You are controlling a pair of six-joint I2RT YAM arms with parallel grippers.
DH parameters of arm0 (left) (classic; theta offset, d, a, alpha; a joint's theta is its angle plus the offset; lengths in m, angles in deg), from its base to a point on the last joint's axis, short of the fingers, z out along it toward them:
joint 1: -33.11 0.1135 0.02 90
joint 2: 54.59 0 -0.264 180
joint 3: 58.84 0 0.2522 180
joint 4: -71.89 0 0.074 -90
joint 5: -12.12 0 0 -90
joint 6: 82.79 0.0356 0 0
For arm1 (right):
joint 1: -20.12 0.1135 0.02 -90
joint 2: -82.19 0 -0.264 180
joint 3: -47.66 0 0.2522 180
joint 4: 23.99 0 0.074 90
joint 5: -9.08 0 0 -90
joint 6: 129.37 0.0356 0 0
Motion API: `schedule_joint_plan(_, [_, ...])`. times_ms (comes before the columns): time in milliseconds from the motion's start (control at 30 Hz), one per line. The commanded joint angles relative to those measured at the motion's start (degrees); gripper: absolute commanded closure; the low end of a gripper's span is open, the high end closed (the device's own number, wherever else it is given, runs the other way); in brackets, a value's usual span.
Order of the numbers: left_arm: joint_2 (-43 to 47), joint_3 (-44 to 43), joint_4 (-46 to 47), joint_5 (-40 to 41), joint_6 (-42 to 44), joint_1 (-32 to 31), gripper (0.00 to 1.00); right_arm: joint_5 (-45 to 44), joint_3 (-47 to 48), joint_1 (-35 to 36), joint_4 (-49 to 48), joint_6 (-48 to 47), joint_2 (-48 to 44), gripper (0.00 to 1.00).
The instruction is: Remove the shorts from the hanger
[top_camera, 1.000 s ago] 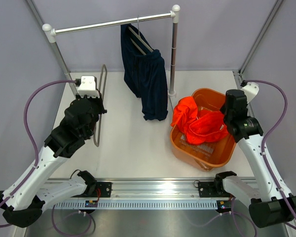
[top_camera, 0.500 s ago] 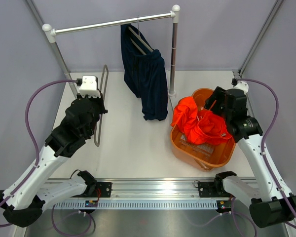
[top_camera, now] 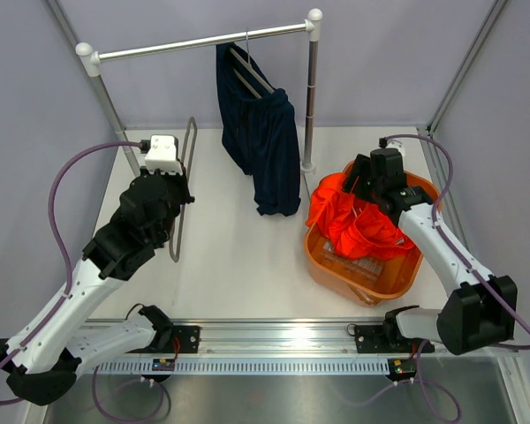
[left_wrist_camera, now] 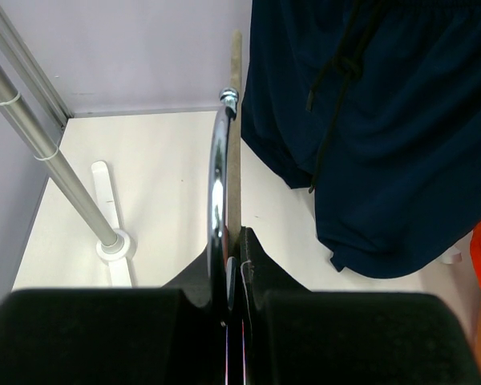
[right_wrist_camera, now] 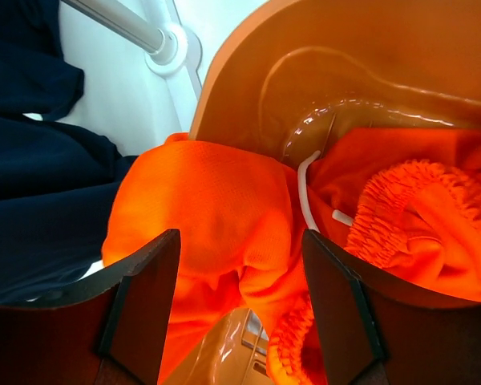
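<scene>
My left gripper [top_camera: 180,198] [left_wrist_camera: 239,241] is shut on an empty hanger [top_camera: 184,185], a wooden bar [left_wrist_camera: 234,120] with a chrome hook [left_wrist_camera: 216,172], held over the table's left side. The orange shorts [top_camera: 353,221] [right_wrist_camera: 216,208] lie bunched in the orange basket [top_camera: 397,278], partly draped over its left rim. My right gripper [top_camera: 358,181] [right_wrist_camera: 240,241] hovers open just above them, with nothing between its fingers. Navy shorts [top_camera: 265,141] [left_wrist_camera: 401,120] hang on another hanger from the rail [top_camera: 203,41].
The rack's right post [top_camera: 312,88] stands between the navy shorts and the basket, its foot [right_wrist_camera: 172,44] close to the basket rim [right_wrist_camera: 369,48]. The left post [left_wrist_camera: 64,192] rises near my left gripper. Grey walls close in both sides.
My right gripper opened, let go of the orange shorts, and swung back and to the left over the basket. The left arm and its hanger barely moved.
</scene>
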Motion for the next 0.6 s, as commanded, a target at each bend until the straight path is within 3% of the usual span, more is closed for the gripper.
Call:
schedule_joint_plan(0, [0.00,-0.24,3.63,-0.94,0.13,0.04,1.00,1.72,0.25,0.24,-4.90,1.86,3.02,0.30])
schedule_joint_plan(233, [-0.08,-0.06,3.63,-0.85,0.22,0.04,1.00,3.13,-2.39,0.24,-7.28,3.80,5.67,0.32])
schedule_joint_plan(300, [-0.17,-0.06,3.72,-0.85,0.22,0.04,1.00,2.70,-3.53,0.24,-7.81,4.41,5.24,0.42])
schedule_joint_plan(400, [-0.35,-0.15,3.72,-1.11,0.13,0.04,1.00,1.56,-4.41,0.24,-7.64,4.77,4.18,0.67])
schedule_joint_plan(433, [-0.44,-0.06,3.72,-1.11,0.13,0.04,1.00,1.12,-4.85,0.24,-7.55,4.86,3.83,0.82])
schedule_joint_plan(467, [-0.52,-0.06,3.63,-1.03,0.04,0.04,1.00,0.76,-5.20,0.16,-7.12,5.03,2.96,0.89])
schedule_joint_plan(533, [-0.61,-0.06,3.72,-1.11,0.13,0.04,1.00,-1.08,-6.08,-0.11,-6.32,5.38,1.72,1.00])
schedule_joint_plan(567, [-0.70,-0.06,3.63,-1.11,0.13,0.04,1.00,-1.78,-6.43,-0.37,-5.28,5.38,0.41,1.00])
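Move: Some 6 cm below the open right hand, about 1 cm ahead and 2 cm to its left, lies the fold of the orange shorts by the basket's left rim. The basket's middle is roughly 7 cm back, 6 cm right and 12 cm down; the navy shorts hang about 20 cm left, 4 cm ahead and 10 cm above. From the left hand, that orange fold lies some 38 cm right, 9 cm ahead and 24 cm below. The right fingers come down onto the orange shorts' fold beside the basket's left rim and shut on it, pinching the cloth between their tips. The hand sinks about 5 cm in all, easing a centimetre forward at first and drawing back as much while the fingers close from well open to almost shut; the wrist tips down only some 5 degrees. ##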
